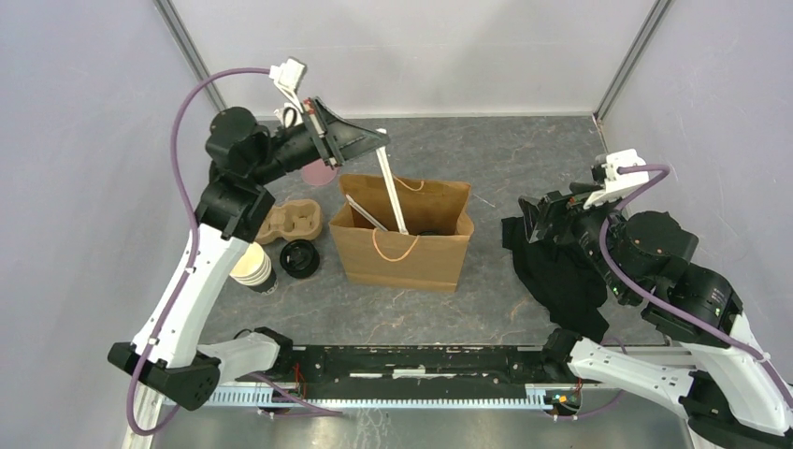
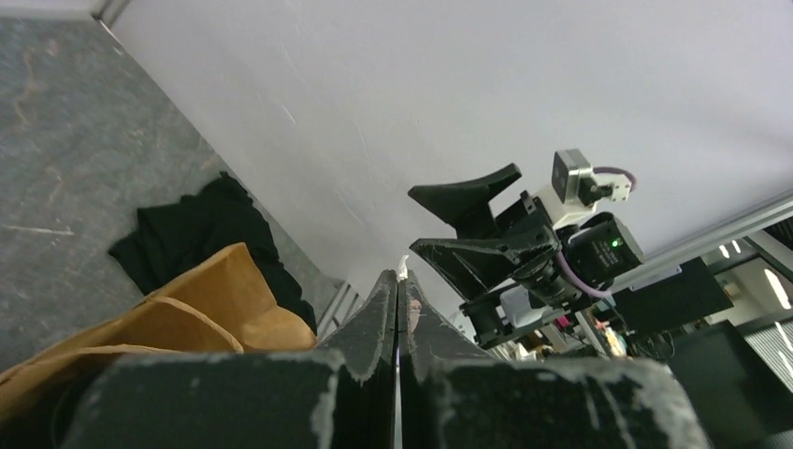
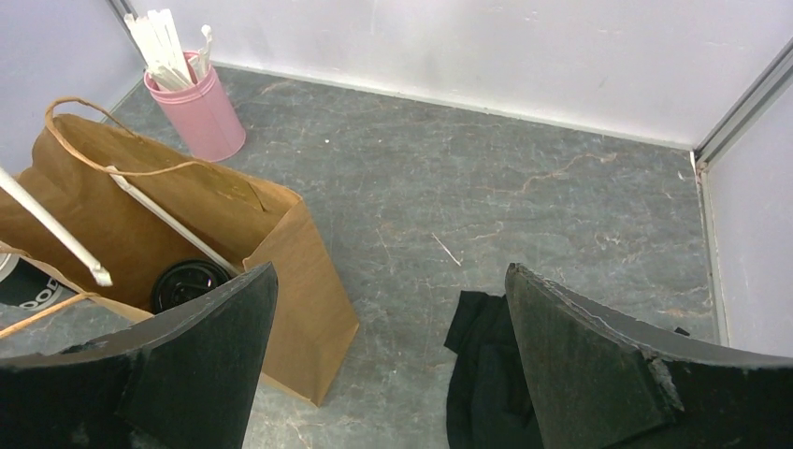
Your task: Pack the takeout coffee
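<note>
The open brown paper bag [image 1: 402,245] stands mid-table. Inside it a takeout coffee with a black lid [image 3: 187,283] sits at the bottom, next to a white stick [image 3: 168,220] leaning on the wall. My left gripper [image 1: 382,140] hovers above the bag's back left edge, shut on a second white stick [image 1: 393,192] that slants down into the bag; only its tip [image 2: 402,266] peeks between the shut fingers. Unlidded dark cups with cream rims [image 1: 253,267] are stacked left of the bag beside a loose black lid [image 1: 299,258]. My right gripper [image 3: 388,271] is open and holds nothing, right of the bag.
A cardboard cup carrier [image 1: 291,222] lies left of the bag. The pink cup of white sticks [image 3: 198,108] stands behind the bag, by the back wall. A crumpled black cloth [image 1: 554,271] lies under my right gripper. Walls close in on three sides.
</note>
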Robot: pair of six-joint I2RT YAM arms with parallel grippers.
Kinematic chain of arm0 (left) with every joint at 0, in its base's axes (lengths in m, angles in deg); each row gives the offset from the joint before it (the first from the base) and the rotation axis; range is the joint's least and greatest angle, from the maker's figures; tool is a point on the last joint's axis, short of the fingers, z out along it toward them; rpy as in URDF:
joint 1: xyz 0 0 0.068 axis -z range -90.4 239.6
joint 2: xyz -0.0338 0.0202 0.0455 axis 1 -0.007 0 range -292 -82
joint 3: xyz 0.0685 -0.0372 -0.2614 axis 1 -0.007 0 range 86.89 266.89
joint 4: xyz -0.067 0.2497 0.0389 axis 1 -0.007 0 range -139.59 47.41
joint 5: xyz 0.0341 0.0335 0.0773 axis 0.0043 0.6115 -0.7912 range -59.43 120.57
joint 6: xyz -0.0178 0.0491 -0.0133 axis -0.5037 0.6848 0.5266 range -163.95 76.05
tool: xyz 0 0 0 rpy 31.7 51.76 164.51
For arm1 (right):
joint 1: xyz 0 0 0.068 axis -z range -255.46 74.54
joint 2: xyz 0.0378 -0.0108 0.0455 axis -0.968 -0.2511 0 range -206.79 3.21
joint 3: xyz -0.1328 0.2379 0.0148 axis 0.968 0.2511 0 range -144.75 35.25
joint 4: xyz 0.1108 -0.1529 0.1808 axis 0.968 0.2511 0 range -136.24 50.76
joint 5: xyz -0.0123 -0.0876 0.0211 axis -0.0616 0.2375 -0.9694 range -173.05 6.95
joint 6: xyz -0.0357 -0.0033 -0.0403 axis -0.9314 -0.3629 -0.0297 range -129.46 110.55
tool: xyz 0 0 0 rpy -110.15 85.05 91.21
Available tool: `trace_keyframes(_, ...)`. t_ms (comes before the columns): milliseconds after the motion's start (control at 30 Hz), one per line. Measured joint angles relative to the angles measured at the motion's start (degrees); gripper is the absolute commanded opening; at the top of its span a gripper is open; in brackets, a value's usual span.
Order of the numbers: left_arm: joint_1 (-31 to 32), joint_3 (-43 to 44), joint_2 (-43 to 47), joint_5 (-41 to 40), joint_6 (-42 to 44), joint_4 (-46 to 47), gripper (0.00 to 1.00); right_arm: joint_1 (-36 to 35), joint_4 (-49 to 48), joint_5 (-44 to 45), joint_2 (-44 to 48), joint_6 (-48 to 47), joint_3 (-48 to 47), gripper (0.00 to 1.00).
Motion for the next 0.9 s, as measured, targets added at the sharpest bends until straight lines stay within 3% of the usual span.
trace_keyframes(167,6.03,-4.28,0.00,-3.80,0.37,-0.48,0.05,0.00,2.56,-0.33,-1.66,2.03,-1.90,0.98)
trace_keyframes(300,8.11,-5.09,-0.04,-6.08,2.91,-4.76,0.53,0.00,3.45,-0.28,-2.25,2.82,-2.99,0.98)
trace_keyframes(433,8.15,-2.95,0.04,-10.60,6.64,-11.89,0.73,0.00,3.82,-0.15,-3.23,2.97,-4.76,0.98)
trace_keyframes(600,8.13,3.37,0.42,-16.48,11.21,-19.26,0.79,0.00,3.41,0.24,-4.87,1.99,-6.88,0.98)
trace_keyframes(900,8.11,12.35,3.43,-24.02,17.07,-23.34,0.84,0.00,1.90,1.36,-6.10,-0.70,-9.03,0.98)
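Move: The left hand already pinches a white straw that hangs down into the paper bag; the bag's middle is about 35 cm below this hand, 4 cm to its right and roughly level fore and aft. From the left hand, the black lids stand some 19 cm left and 1 cm back, and the pink straw holder 15 cm left and 18 cm ahead, both far below. From the right hand, the bag is about 24 cm left, 4 cm ahead and 27 cm lower. Down by about 6 cm and a little to the right goes the left hand, lowering the straw farther into the paper bag; near the bottom its fingers open wide and let go. It then backs off up and left, climbing about 8 cm and turning some 15 degrees counter-clockwise, while the open, empty right hand rises about 3 cm. ##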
